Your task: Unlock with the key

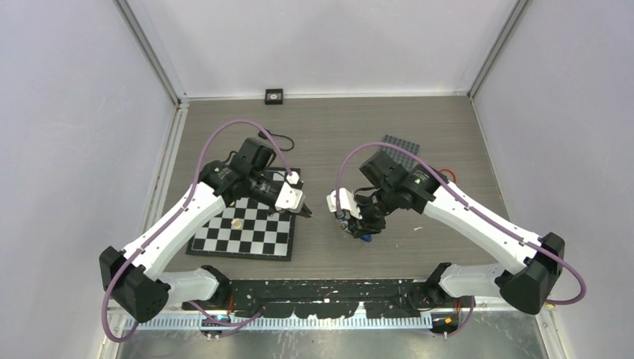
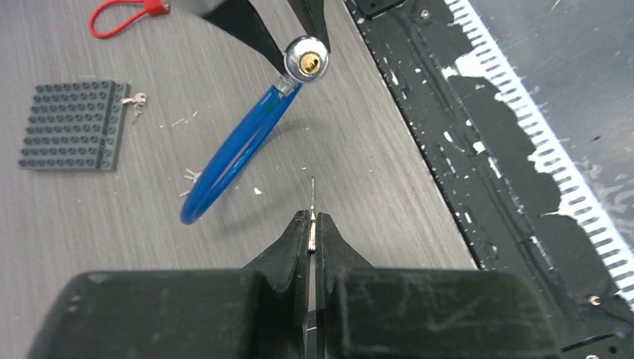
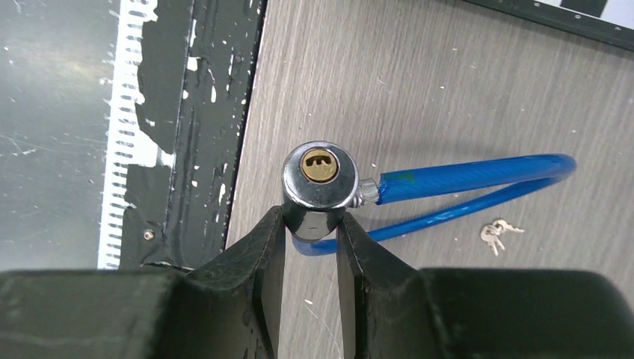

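The lock is a chrome cylinder [image 3: 320, 183] with a brass keyhole [image 3: 319, 165] and a blue cable loop [image 3: 478, 173] hanging above the table. My right gripper [image 3: 312, 217] is shut on the cylinder's sides and holds it off the wood. In the left wrist view the keyhole end [image 2: 306, 58] faces my left gripper [image 2: 312, 221]. That gripper is shut on the key [image 2: 312, 200], a thin blade seen edge-on that sticks out past the fingertips. The key's tip is well short of the lock. From above, the left gripper [image 1: 306, 213] and right gripper [image 1: 345, 217] face each other at mid-table.
A black-and-white checkered mat [image 1: 247, 238] with a small pale piece [image 1: 235, 223] lies under the left arm. A dark studded baseplate [image 2: 71, 126], spare small keys [image 3: 493, 232] and a red loop [image 2: 123, 15] lie near the lock. The black front rail [image 1: 321, 288] borders the near edge.
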Controlling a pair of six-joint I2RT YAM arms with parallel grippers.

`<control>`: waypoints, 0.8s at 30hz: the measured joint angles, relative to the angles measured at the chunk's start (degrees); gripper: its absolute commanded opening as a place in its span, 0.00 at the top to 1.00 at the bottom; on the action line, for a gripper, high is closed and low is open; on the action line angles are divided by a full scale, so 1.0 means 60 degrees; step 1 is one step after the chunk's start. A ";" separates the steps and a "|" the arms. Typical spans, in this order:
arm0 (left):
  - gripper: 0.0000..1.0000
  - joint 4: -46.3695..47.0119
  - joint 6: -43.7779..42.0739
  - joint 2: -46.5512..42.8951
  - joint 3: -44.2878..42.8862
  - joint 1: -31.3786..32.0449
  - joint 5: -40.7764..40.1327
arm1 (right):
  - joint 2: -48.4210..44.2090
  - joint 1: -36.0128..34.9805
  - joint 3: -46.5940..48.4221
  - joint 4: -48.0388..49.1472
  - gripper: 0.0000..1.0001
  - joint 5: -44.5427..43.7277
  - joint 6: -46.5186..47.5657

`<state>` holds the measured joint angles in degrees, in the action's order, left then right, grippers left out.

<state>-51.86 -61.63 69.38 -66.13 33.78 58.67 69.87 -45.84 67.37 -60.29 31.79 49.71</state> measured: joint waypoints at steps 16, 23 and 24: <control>1.00 0.0233 -0.1617 -0.1650 0.0506 0.0616 -0.1402 | 0.2266 0.0470 0.0630 0.0550 1.00 0.2197 -0.1049; 1.00 0.0153 -0.2794 -0.1705 0.0823 0.0896 -0.1585 | 0.2572 0.0492 0.0729 0.0583 0.99 0.2572 -0.1122; 1.00 0.0153 -0.2863 -0.1698 0.0827 0.0940 -0.1603 | 0.2572 0.0495 0.0729 0.0583 0.99 0.2594 -0.1089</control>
<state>-50.94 -78.81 59.20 -61.17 39.42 49.06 85.30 -42.87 71.75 -56.80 47.35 43.18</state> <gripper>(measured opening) 0.022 0.320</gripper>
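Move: The lock, pinched in the right gripper, sits about 11 cm to the right of the left hand, 2 cm back and 4 cm lower. Its blue cable loop hangs roughly 5 cm ahead of the lock and 7 cm below it. From the right hand, the key in the left fingers is some 9 cm to the left, 2 cm ahead and 3 cm up. The chessboard's middle lies 19 cm left of the left hand, 1 cm back, 22 cm below. Leftward, the right hand carries the lock towards the key, about 5 cm, sinking some 2 cm, its fingertips swinging about 20 degrees back towards the base. The left hand keeps its pinch on the key, rises 2 cm and sinks again, easing 1.5 cm back as it rolls some 25 degrees about its fingers, forward side upward, to line up with the keyhole. ##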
